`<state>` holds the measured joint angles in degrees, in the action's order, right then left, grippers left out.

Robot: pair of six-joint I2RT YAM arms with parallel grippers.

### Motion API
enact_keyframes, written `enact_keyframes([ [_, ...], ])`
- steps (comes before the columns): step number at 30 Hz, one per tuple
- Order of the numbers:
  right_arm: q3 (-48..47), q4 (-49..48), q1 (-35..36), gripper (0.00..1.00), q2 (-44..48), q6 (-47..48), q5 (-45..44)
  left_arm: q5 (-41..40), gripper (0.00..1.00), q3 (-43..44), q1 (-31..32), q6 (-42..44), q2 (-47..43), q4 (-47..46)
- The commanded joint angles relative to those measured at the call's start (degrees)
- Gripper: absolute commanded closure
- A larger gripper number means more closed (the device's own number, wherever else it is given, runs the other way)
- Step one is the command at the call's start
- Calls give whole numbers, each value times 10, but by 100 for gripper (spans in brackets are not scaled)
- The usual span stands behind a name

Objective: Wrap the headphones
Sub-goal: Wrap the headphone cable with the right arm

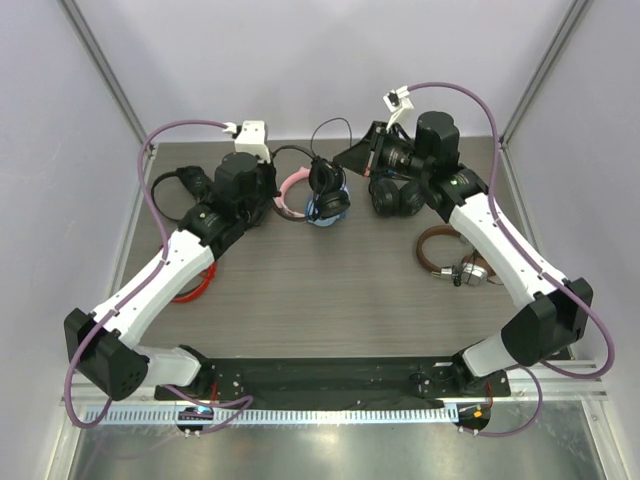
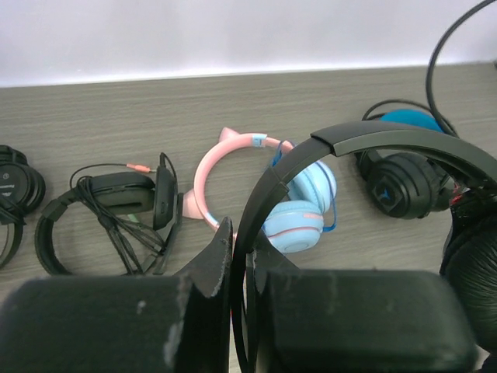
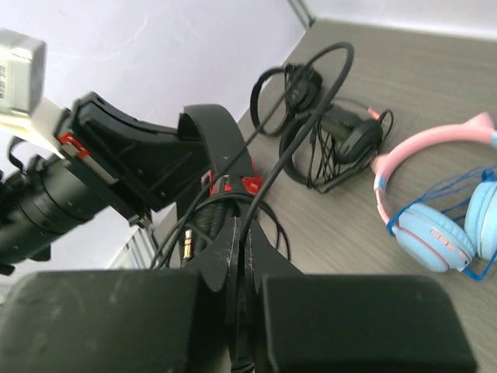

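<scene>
The headphones [image 2: 339, 137] are slim and black, with a thin headband and a red mark at the hinge. My left gripper [image 2: 242, 237] is shut on the headband and holds it upright above the table; one earcup [image 2: 474, 272] hangs at the right edge. In the top view the headphones [image 1: 321, 178] sit between both grippers, over the pink-and-blue pair. My right gripper [image 3: 246, 227] is shut on the thin black cable [image 3: 289, 148], which loops upward [image 1: 331, 124]. A gold jack plug [image 3: 189, 242] shows beside the right fingers. The left gripper [image 1: 273, 193] and right gripper [image 1: 358, 157] stand close together.
A pink-and-blue pair [image 2: 304, 203] lies just behind the held headband. A bulky black pair [image 1: 396, 196] sits under the right wrist. A black headset with a wound cable [image 2: 116, 203] lies at the left. A brown pair [image 1: 441, 250] lies right, a red one [image 1: 195, 286] under the left arm.
</scene>
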<state>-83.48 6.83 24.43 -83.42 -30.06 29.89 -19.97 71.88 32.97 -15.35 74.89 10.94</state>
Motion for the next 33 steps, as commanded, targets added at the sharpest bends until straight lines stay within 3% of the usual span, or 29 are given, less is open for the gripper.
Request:
enact_keyframes([
  [1, -20, 13, -14, 99, -15, 17, 82, 19, 100, 34, -1, 2, -23, -27],
  [12, -33, 165, -52, 99, -19, 163, 138, 47, 100, 46, -12, 29, -19, -11],
  [20, -75, 179, -55, 99, -12, 149, 188, 56, 100, 42, -12, 23, -3, -9],
  [33, -11, 200, -54, 99, -11, 199, 95, 78, 100, 86, -17, -3, -23, -3],
])
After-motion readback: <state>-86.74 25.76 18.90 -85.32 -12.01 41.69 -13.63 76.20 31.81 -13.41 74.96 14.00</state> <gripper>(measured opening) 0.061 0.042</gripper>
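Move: The right hand already pinches the cable; the held headphones' ear cups lie about 6 cm below it, some 4 cm to its left and 3 cm back. From the left hand, which grips the headband, the cups are about 11 cm to the right, level fore and aft and 3 cm lower. On the table some 34 cm below the right hand, the pink headphones lie 9 cm ahead and 8 cm left, and the gaming headphones 9 cm ahead and 12 cm right. Lower the right gripper with the pinched cable about 5 cm beside the ear cups, drawing it some 3 cm to the right and slightly back, with a short 2–3 cm lift before it sinks again; tip its fingers down and swing them counter-clockwise, roughly 15 degrees in all. Keep the left grip on the headband, dipping about 1 cm, then raising it some 3 cm. ##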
